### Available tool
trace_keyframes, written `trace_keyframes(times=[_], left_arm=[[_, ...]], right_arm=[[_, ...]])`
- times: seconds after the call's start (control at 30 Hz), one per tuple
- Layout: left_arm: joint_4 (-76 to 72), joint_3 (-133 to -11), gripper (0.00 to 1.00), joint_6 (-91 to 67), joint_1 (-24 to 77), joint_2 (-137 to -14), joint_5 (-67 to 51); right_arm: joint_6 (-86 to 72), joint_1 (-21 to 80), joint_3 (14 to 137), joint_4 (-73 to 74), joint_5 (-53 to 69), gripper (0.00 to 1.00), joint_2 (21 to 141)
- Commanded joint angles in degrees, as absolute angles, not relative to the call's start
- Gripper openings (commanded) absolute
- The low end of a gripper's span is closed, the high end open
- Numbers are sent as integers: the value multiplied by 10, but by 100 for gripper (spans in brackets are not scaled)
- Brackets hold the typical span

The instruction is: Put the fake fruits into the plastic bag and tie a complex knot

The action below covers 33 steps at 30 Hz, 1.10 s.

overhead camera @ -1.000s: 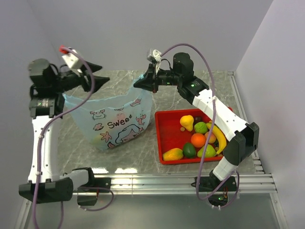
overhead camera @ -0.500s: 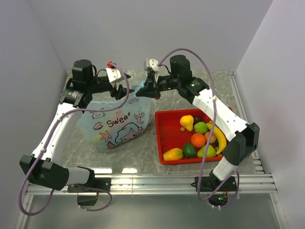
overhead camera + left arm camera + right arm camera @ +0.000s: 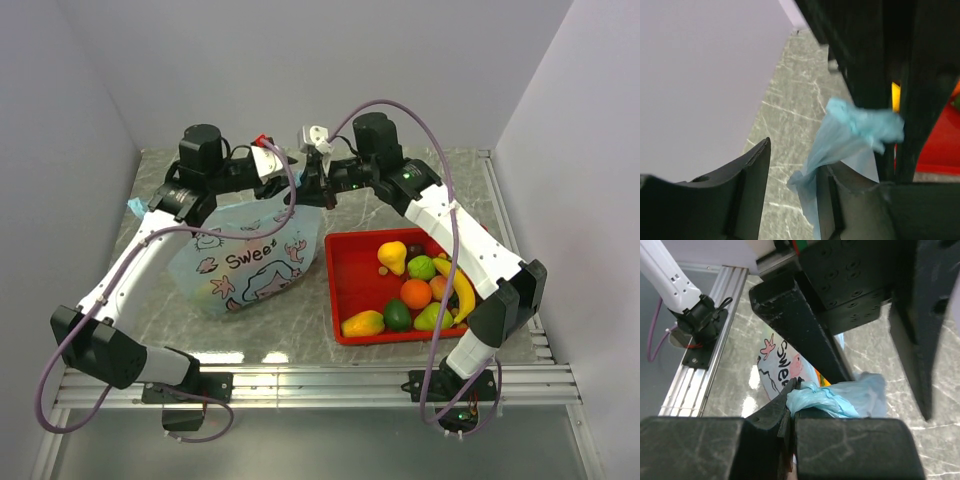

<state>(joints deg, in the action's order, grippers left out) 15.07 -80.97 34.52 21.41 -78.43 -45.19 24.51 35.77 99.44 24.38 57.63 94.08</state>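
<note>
The light-blue plastic bag (image 3: 245, 258) printed "Sweet" stands left of centre. My right gripper (image 3: 318, 190) holds it up, shut on a bunched handle (image 3: 840, 395) at its fingertips (image 3: 794, 385). My left gripper (image 3: 293, 190) has come alongside from the left. Its jaws (image 3: 795, 160) are open, with a twisted strip of the handle (image 3: 855, 125) between them, lying against the right finger. Fake fruits lie in the red tray (image 3: 340, 270): a yellow pear (image 3: 392, 257), an orange (image 3: 415, 293), a banana (image 3: 460, 285) and a mango (image 3: 362, 323). No knot shows in these views.
The tray sits right of the bag, under the right arm's forearm. Walls close the table at the back and on both sides. An aluminium rail (image 3: 330, 378) runs along the near edge by the arm bases.
My left arm has swung from the far left to the bag's top, beside the right gripper, and its jaws have narrowed. The right gripper has stayed shut on the handle, almost in place.
</note>
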Motion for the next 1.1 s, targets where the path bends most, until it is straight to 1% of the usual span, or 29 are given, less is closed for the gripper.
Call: trace_keyframes(times=[0.0, 0.07, 0.13, 0.17, 0.23, 0.27, 0.33, 0.37, 0.4, 0.43, 0.47, 0.5, 0.53, 0.57, 0.6, 0.63, 0.67, 0.73, 0.77, 0.8, 0.83, 0.93, 0.97, 1.0, 1.07], left_arm=[[67, -807, 44, 315, 225, -772, -424], [52, -804, 45, 299, 225, -764, -441], [33, -795, 45, 261, 225, -752, -464], [16, -788, 45, 249, 225, -747, -468], [11, -785, 47, 227, 226, -737, -477], [16, -785, 48, 227, 228, -737, -478], [35, -786, 48, 235, 232, -734, -474], [39, -784, 47, 237, 233, -733, -472], [41, -782, 45, 236, 234, -732, -470], [41, -781, 35, 233, 234, -731, -467], [41, -783, 30, 229, 235, -732, -467], [43, -784, 24, 225, 235, -733, -468], [38, -785, 11, 212, 235, -731, -466], [31, -781, 5, 205, 234, -730, -462], [24, -777, 0, 192, 234, -725, -458], [11, -773, 1, 186, 234, -722, -456], [6, -768, 0, 178, 235, -720, -447], [8, -769, 0, 169, 235, -717, -446], [10, -770, 0, 165, 235, -715, -447], [6, -769, 1, 157, 235, -713, -449], [4, -769, 0, 137, 234, -713, -450], [4, -773, 0, 95, 234, -713, -445], [0, -773, 0, 87, 234, -715, -445], [-20, -771, 0, 80, 235, -715, -444], [-32, -767, 1, 55, 235, -715, -439]], right_arm=[[251, 365, 1022, 250, 568, 0, 937], [237, 364, 1020, 243, 563, 1, 939], [209, 364, 1017, 229, 537, 4, 939], [200, 363, 1019, 218, 529, 7, 940], [176, 362, 1027, 212, 509, 11, 945], [164, 359, 1031, 207, 502, 15, 947], [126, 356, 1040, 198, 494, 18, 949], [119, 352, 1043, 194, 493, 22, 949], [113, 351, 1048, 193, 494, 27, 949], [105, 349, 1049, 192, 492, 33, 947], [106, 347, 1049, 198, 489, 39, 941], [110, 342, 1043, 203, 483, 43, 936], [117, 338, 1038, 207, 479, 48, 932], [121, 333, 1032, 218, 472, 57, 919], [122, 317, 1016, 219, 467, 61, 914], [118, 308, 1008, 218, 462, 64, 901], [117, 294, 1001, 214, 468, 74, 895], [113, 260, 971, 200, 482, 84, 882], [109, 250, 956, 169, 494, 91, 870], [99, 241, 914, 140, 524, 92, 862], [67, 226, 890, 61, 543, 92, 848], [20, 221, 805, -60, 619, 93, 832], [7, 228, 785, -148, 633, 94, 830], [1, 231, 754, -182, 639, 94, 829], [1, 242, 735, -243, 660, 95, 828]])
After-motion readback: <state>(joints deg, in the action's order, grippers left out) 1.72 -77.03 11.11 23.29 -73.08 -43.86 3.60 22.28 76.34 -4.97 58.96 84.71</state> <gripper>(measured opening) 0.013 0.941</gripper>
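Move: The bag's bunched top corner is still pinched in the right fingers, poking a couple of centimetres to their left. From the left hand, half open beside it, the corner is about 3 cm up, 2 cm to the right and 1 cm back. The fruit-filled bag body hangs some 12 cm left of the left hand, 4 cm back and 28 cm below. The red tray's middle is roughly 29 cm right of the right hand, 2 cm back, 33 cm down. The bunched corner of the bag passes from right hand to left. The left hand lifts about 5 cm, easing back some 3 cm, fingertips tipping up roughly 15 degrees, and shuts fully on the plastic; the right fingers meanwhile open wide, letting go, and the hand backs off right and forward towards the tray side, then turns slightly back left while sinking a little. ##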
